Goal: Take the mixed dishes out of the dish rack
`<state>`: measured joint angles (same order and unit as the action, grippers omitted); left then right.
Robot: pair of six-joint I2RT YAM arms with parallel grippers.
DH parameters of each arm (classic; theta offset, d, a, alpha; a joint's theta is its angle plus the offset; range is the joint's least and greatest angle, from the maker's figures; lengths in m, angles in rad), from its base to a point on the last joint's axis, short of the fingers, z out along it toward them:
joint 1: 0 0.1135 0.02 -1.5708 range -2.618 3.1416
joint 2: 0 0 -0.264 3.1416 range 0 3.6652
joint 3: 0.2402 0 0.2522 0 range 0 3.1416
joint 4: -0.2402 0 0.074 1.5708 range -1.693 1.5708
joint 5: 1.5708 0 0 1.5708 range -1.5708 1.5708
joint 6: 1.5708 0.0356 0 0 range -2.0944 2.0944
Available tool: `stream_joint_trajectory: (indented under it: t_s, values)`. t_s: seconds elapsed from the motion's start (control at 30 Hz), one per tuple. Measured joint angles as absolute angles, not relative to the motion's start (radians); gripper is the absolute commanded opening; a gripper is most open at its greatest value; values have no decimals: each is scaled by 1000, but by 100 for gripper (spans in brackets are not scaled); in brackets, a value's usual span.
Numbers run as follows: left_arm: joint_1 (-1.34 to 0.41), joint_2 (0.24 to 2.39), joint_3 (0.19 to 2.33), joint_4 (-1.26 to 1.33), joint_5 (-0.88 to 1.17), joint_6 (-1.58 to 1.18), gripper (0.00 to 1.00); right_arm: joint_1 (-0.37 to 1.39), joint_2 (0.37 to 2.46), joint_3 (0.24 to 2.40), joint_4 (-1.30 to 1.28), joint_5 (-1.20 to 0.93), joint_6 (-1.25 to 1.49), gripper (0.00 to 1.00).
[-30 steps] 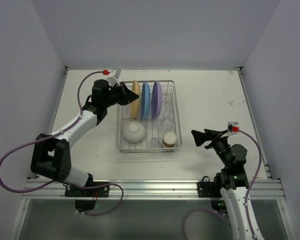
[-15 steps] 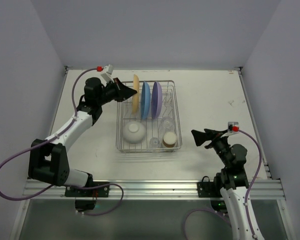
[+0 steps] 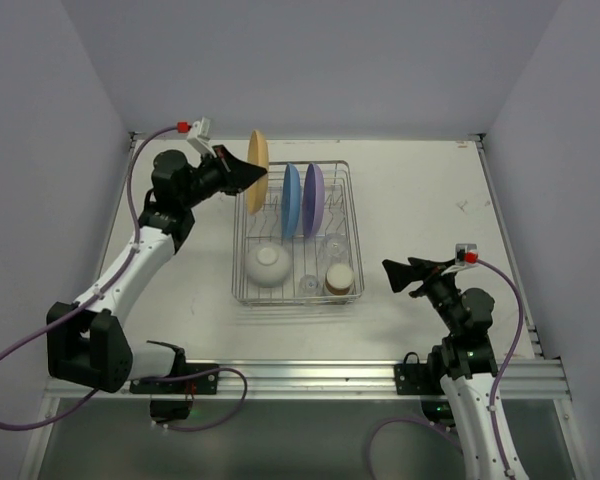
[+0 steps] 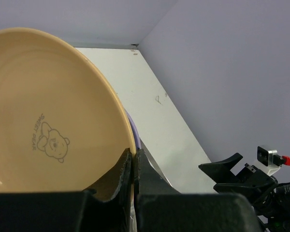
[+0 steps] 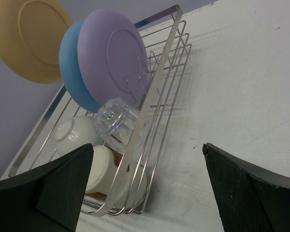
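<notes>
My left gripper (image 3: 246,172) is shut on the rim of the tan-orange plate (image 3: 257,170) and holds it upright, lifted above the back left corner of the silver wire dish rack (image 3: 294,298). In the left wrist view the plate (image 4: 43,111) fills the left, pinched between my fingers (image 4: 126,164). The blue plate (image 3: 291,199) and purple plate (image 3: 314,199) stand in the rack's prongs. The white bowl (image 3: 268,265), clear glasses (image 3: 332,245) and brown cup (image 3: 339,279) sit in the rack's front. My right gripper (image 3: 395,274) is open and empty, right of the rack (image 5: 154,101).
The white table (image 3: 420,200) extends right of and behind the rack. Grey walls close in the left, back and right sides. A metal rail (image 3: 310,375) runs along the near edge.
My left gripper has lifted the tan-orange plate almost straight up out of the rack's prongs. The right arm has not moved.
</notes>
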<state>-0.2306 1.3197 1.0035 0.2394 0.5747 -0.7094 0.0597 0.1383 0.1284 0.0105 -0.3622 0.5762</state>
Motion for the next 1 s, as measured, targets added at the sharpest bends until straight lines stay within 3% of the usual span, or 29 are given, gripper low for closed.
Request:
stream_joint_trajectory:
  t_s: [0.4,1.0]
  values:
    - [-230,1238,1079,70,439,-591,0,60,145,128,16,-363,576,99]
    - [-229,1236,1155,-220,-71,-392,0,60,152,128,16,-363,577,99]
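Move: Your left hand already holds the orange plate clear of the rack by its near upper rim, the plate's middle roughly 6 cm ahead and 6 below. The open table left of the rack lies some 18 cm left, 5 ahead and 29 below. The blue plate is about 5 cm right, 5 ahead, 17 below; the white bowl 8 back, 1 left, 23 below. From the right hand, that open table is about 48 cm left, 19 ahead, 16 below. Carry the orange plate left about 11 cm, away from the blue plate and out past the rack's left side, easing slightly forward on the way. Let the left hand rise nearly 3 cm first, then sink to about 1 cm below its starting height. Swing the wrist some 30 degrees counter-clockwise while rolling its left side up, fingers still pinching the rim. ##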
